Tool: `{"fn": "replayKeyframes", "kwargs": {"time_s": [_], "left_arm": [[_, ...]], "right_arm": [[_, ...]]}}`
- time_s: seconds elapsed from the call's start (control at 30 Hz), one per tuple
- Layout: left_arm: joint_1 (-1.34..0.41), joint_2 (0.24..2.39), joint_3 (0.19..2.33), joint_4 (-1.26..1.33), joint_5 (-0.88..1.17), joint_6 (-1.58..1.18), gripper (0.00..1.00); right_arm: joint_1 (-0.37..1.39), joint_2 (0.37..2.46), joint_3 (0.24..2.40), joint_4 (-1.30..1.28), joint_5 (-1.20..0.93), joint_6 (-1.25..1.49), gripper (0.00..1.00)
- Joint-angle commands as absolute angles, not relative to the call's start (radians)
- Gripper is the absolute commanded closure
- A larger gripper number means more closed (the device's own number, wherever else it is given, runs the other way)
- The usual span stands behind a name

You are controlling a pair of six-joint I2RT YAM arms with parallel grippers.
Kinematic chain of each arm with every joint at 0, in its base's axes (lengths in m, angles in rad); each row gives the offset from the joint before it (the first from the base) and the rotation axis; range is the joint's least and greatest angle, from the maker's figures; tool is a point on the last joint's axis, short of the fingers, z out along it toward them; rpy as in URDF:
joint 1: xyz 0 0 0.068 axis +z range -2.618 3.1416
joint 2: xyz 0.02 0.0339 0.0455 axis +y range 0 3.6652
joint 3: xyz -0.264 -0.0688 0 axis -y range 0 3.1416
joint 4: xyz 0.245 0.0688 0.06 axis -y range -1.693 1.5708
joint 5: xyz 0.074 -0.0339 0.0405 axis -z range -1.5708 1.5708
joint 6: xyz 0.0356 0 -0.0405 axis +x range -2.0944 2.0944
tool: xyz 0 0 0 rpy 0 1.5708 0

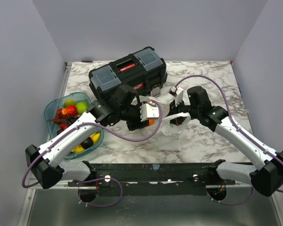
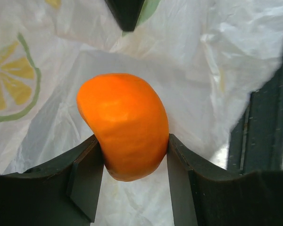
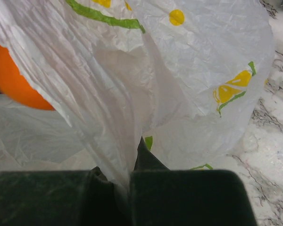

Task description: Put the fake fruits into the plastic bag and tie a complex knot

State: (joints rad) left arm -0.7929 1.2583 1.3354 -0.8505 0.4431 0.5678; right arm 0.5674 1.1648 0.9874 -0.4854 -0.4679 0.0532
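An orange fake fruit (image 2: 125, 125) sits clamped between the fingers of my left gripper (image 2: 134, 160), inside the mouth of the plastic bag (image 2: 193, 61). From above, the same orange fruit (image 1: 151, 122) shows at the left gripper (image 1: 150, 118) in the bag's opening. The plastic bag (image 1: 172, 123) is whitish with yellow and green prints. My right gripper (image 3: 127, 176) is shut on a gathered fold of the bag (image 3: 179, 75) and holds that edge up. The orange fruit (image 3: 12, 80) shows at the left edge of the right wrist view. More fake fruits (image 1: 70, 110) lie in the teal tray (image 1: 50, 109).
A black toolbox (image 1: 128, 71) with grey-blue lids stands behind the bag, close to both grippers. The teal tray lies at the table's left edge beside the left arm. Marble tabletop (image 1: 212, 89) shows to the right of the bag.
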Motion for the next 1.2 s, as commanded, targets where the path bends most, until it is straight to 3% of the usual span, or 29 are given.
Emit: {"fn": "replayKeyframes", "kwargs": {"time_s": [0.0, 0.07, 0.23, 0.5, 0.83, 1.0, 1.17], "left_arm": [[-0.799, 1.244, 1.192, -0.680, 0.312, 0.707, 0.73], [-0.804, 1.253, 1.166, -0.656, 0.320, 0.730, 0.67], [-0.815, 1.299, 1.173, -0.643, 0.301, 0.750, 0.38], [-0.801, 1.291, 1.241, -0.732, 0.335, 0.742, 0.15], [-0.633, 1.143, 1.408, -0.837, 0.650, 0.543, 0.11], [-0.348, 1.150, 1.499, -0.929, 0.802, 0.313, 0.10], [-0.025, 1.135, 1.456, -1.080, 0.793, 0.401, 0.09]], "right_arm": [[0.561, 1.174, 0.977, -0.436, -0.540, 0.077, 0.99], [0.561, 1.183, 0.971, -0.424, -0.551, 0.091, 0.99], [0.560, 1.208, 0.963, -0.410, -0.561, 0.107, 0.99], [0.552, 1.209, 0.946, -0.403, -0.550, 0.116, 0.99], [0.534, 1.219, 0.880, -0.376, -0.477, 0.096, 0.99], [0.534, 1.226, 0.864, -0.364, -0.461, 0.092, 0.99], [0.534, 1.221, 0.856, -0.357, -0.462, 0.087, 0.99]]}}
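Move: The orange is already between the left fingers at the bag's mouth. The bag's inside, where it is going, lies about 5 cm to this hand's right, 3 cm back and 12 cm below. The right gripper, pinching the rim, is some 9 cm to the left hand's right and 2 cm farther out; the toolbox is roughly 18 cm ahead and 11 cm left. From the right hand the bag's inside lies about 4 cm left, 5 cm back and 8 cm down. The left fingers let go of the orange inside the bag: the hand sinks about 6 cm into it, spreads its fingers while easing a little forward, then rises some 17 cm and swings left and forward out of the mouth, turning counter-clockwise. Meanwhile the right hand keeps its pinch on the rim and lowers roughly 5 cm. ##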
